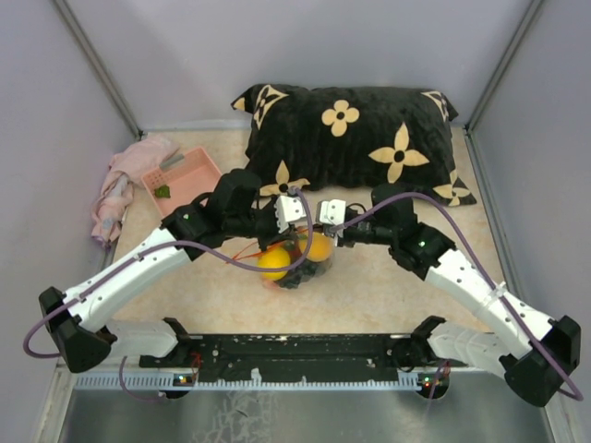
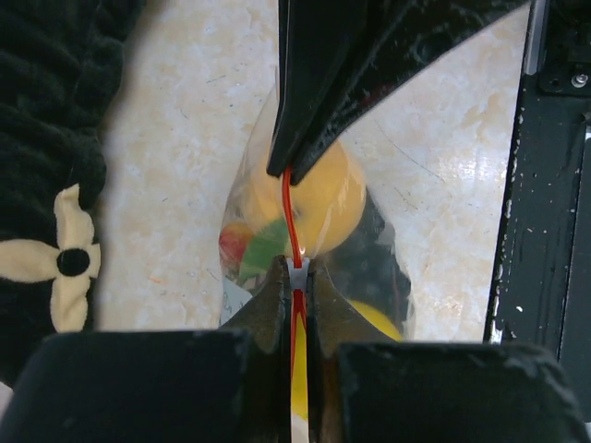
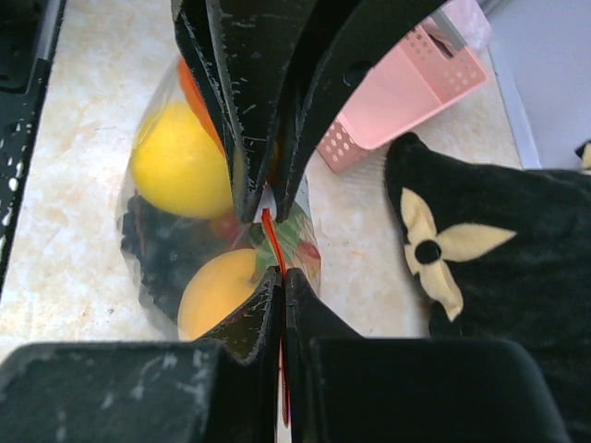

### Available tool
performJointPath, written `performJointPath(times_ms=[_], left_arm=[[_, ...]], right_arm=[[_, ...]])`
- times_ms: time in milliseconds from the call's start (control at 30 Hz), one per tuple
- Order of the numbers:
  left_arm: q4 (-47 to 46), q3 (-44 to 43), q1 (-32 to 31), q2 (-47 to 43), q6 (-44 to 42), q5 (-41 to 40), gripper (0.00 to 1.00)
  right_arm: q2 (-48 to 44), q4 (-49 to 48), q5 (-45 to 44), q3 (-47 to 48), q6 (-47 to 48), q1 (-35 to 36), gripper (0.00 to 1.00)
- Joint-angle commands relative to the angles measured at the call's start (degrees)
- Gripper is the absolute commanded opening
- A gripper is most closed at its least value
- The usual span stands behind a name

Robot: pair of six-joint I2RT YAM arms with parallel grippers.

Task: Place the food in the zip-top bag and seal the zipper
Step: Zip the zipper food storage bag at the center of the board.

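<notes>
The clear zip-top bag (image 1: 295,263) hangs just above the table centre with the food inside: a yellow ball (image 3: 175,161), an orange ball (image 3: 214,295), green leafy bits (image 2: 263,249) and dark pieces. Its red-orange zipper (image 2: 292,217) runs taut between the two grippers. My left gripper (image 2: 297,269) is shut on the small pale slider on the strip. Facing it a short way along, my right gripper (image 3: 282,272) is shut on the same strip. In the top view both grippers (image 1: 294,212) (image 1: 331,214) meet above the bag.
A black pillow (image 1: 355,138) with cream flowers lies along the back. A pink basket (image 1: 180,180) holding a green bit stands at the back left, next to a pink cloth (image 1: 125,185). The black base rail (image 1: 305,355) runs along the near edge.
</notes>
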State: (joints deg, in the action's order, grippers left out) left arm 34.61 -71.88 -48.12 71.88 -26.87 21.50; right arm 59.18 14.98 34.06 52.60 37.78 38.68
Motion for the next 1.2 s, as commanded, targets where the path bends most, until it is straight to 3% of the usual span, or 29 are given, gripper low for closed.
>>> performJointPath(times_ms=[0,567,1000,1167], left_arm=[[-0.79,1.47,0.04,-3.50,0.98,-0.84,0.00],[-1.54,5.52,0.15,-7.99,2.56,-5.19,0.00],[-3.75,10.03,0.31,-10.08,4.27,-8.32,0.00],[-8.25,13.07,0.39,-11.65,6.60,-10.00,0.00]], right_arm=[[-4.68,-3.65,-12.13,-1.49,-4.20,-0.75,0.00],[-12.97,-8.69,-36.51,-7.06,-15.25,-5.09,0.00],[-15.38,-13.09,-44.81,-11.03,-18.77,-11.74,0.00],[-15.90,-14.34,-43.12,-12.40,-20.69,-14.14,0.00]])
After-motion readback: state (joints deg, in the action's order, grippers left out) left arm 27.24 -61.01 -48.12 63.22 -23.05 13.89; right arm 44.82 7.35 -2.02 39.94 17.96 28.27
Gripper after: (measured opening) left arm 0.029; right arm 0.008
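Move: The white zipper slider is already pinched in the left fingers, level with them; it lies about 3 cm to the left of the right hand, whose shut fingers already grip the red zip. Counted from the right hand, the orange fruit in the bag is some 3 cm back, 1 cm left and 14 cm below, the yellow fruit about 5 cm back and 9 cm left at the same depth, and the black pillow's middle roughly 27 cm ahead and 10 cm right. Still pinching the red zip by its right-hand end, the right hand draws it away from the left hand, about 14 cm right and some 7 cm forward, while turning roughly 50 degrees clockwise. The left hand keeps the slider pinched and backs off about 2.5 cm to its left, turning slightly counter-clockwise, so the zip is pulled through the slider. ##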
